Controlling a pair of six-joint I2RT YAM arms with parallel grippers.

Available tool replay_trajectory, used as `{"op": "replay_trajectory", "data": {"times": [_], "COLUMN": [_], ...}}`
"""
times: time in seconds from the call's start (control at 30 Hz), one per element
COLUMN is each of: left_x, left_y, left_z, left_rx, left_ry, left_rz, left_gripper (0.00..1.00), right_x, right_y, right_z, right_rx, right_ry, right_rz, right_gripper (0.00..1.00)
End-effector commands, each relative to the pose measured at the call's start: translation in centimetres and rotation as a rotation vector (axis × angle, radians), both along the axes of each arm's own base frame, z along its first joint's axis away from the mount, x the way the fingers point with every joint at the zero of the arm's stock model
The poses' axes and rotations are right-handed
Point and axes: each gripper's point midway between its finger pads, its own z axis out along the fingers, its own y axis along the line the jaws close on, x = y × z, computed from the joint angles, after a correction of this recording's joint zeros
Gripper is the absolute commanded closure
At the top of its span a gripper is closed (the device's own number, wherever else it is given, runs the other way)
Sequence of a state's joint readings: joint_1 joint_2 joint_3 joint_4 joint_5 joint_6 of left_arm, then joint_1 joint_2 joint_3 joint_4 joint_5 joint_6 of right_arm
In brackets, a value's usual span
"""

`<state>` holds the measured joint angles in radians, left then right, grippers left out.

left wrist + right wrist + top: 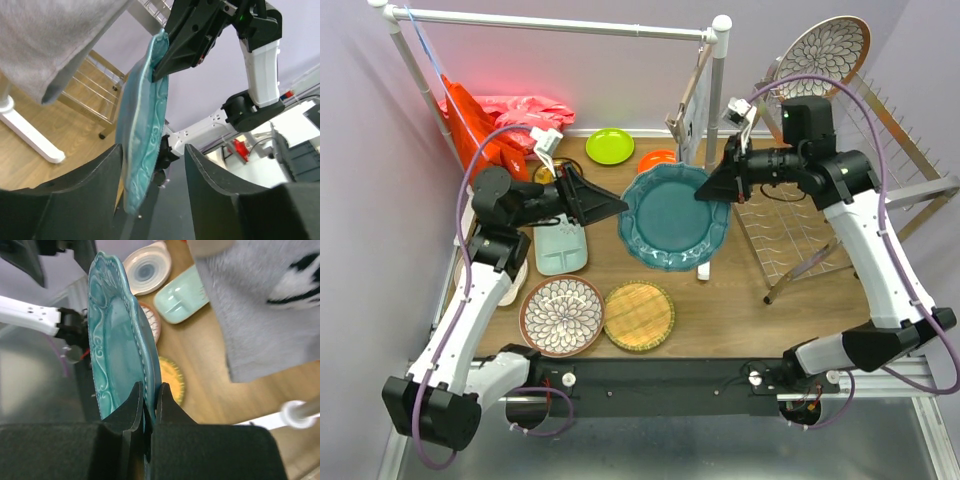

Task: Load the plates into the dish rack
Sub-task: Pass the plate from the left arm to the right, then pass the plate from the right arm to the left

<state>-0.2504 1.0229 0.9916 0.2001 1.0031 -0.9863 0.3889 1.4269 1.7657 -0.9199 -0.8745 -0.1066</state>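
The teal scalloped plate is held on edge above the table's middle. My right gripper is shut on its right rim, seen clearly in the right wrist view. My left gripper is open around the plate's left rim, which lies close to the left finger with a wide gap to the other. The chrome dish rack stands at the right with a brown-rimmed floral plate in it. On the table lie another floral plate, the woven yellow plate, the mint tray, the lime green plate and the orange plate.
A white pipe rail spans the back, with red and pink cloths at the left and a grey cloth hanging near the rack. The rail's white foot stands just below the plate. A white ringed plate lies under my left arm.
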Motion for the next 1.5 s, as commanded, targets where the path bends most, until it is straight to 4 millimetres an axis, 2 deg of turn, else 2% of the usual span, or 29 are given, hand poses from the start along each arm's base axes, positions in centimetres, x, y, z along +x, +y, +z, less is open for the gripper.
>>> {"op": "replay_trajectory", "data": {"times": [0.0,0.03,0.1,0.13,0.2,0.23,0.3,0.37,0.43,0.53,0.7,0.8,0.83,0.9,0.93,0.97,1.03,1.23,1.37,1.47], "left_x": [-1.1,-0.8,-0.6,-0.7,-0.3,-0.1,0.3,0.0,-0.3,-1.7,-1.7,-1.1,-0.2,0.0,1.1,0.8,1.8,1.6,2.0,1.3], "left_y": [1.2,1.9,2.5,3.0,3.5,3.9,4.5,5.1,6.0,6.2,4.5,1.9,1.0,-1.2,-1.7,-2.8,-3.5,-6.4,-7.9,-9.1], "left_z": [4.6,5.9,6.8,8.2,8.7,10.0,10.3,12.0,14.1,16.8,19.0,19.8,20.4,19.8,20.3,19.9,19.8,17.8,15.9,14.8], "left_rx": [0.008,0.023,0.044,0.046,0.086,0.097,0.142,0.157,0.171,0.155,0.145,0.144,0.15,0.201,0.226,0.242,0.293,0.374,0.439,0.436], "left_ry": [-0.2,-0.273,-0.305,-0.348,-0.409,-0.459,-0.524,-0.616,-0.734,-0.888,-0.997,-1.044,-1.049,-1.092,-1.109,-1.114,-1.18,-1.332,-1.335,-1.334], "left_rz": [0.041,0.082,0.122,0.153,0.198,0.243,0.289,0.349,0.423,0.433,0.38,0.352,0.37,0.331,0.354,0.326,0.344,0.283,0.241,0.179], "left_gripper": [0.37,0.36,0.36,0.36,0.35,0.34,0.32,0.3,0.23,0.17,0.15,0.15,0.14,0.14,0.14,0.14,0.14,0.14,0.14,0.14], "right_x": [-0.8,-1.0,-1.0,-1.0,-1.6,-1.7,-2.4,-2.5,-2.5,-2.5,-2.1,-1.9,-1.9,-2.1,-2.4,-2.6,-3.1,-3.6,-3.8,-3.4], "right_y": [-1.3,-1.7,-2.3,-2.7,-3.4,-3.7,-4.4,-5.2,-6.5,-8.2,-10.1,-10.7,-11.0,-11.1,-11.0,-10.8,-10.7,-10.1,-9.6,-9.4], "right_z": [6.8,7.8,8.9,9.4,11.2,11.8,13.5,14.3,15.6,16.8,18.9,19.9,20.2,20.7,20.7,20.5,20.2,18.5,18.2,17.8], "right_rx": [0.041,0.04,0.03,0.023,0.025,0.021,0.02,0.006,-0.011,-0.056,-0.107,-0.128,-0.136,-0.148,-0.156,-0.157,-0.171,-0.198,-0.187,-0.194], "right_ry": [-0.332,-0.379,-0.448,-0.479,-0.565,-0.593,-0.674,-0.72,-0.786,-0.875,-0.977,-1.025,-1.037,-1.075,-1.091,-1.101,-1.125,-1.146,-1.152,-1.15], "right_rz": [-0.005,-0.023,-0.041,-0.057,-0.072,-0.085,-0.101,-0.138,-0.183,-0.242,-0.315,-0.338,-0.349,-0.34,-0.322,-0.297,-0.264,-0.176,-0.138,-0.127], "right_gripper": [1.0,1.0,1.0,1.0,1.0,1.0,1.0,1.0,1.0,1.0,1.0,1.0,1.0,1.0,1.0,1.0,1.0,1.0,1.0,1.0]}}
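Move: The teal plate, already pinched by the right hand, has its middle about 7 cm left of that hand, 5 cm back and 3 cm lower. The dish rack's upper tier lies roughly 15 cm ahead of it, 32 cm right, about level; the patterned plate stands some 26 cm ahead, 26 cm right and 8 cm up, and the grey towel 15 cm straight ahead, level. From the left hand, the teal plate is about 10 cm right, 2 cm back. The teal plate is lifted some 15 cm and carried 10 cm to the right in the right hand's kept pinch, while that wrist rolls about 55 degrees, swinging the plate's near side down. The left fingers, already parted at the rim, open wider; the left hand rises some 20 cm, swings right and sinks a little, rolling the same way. ##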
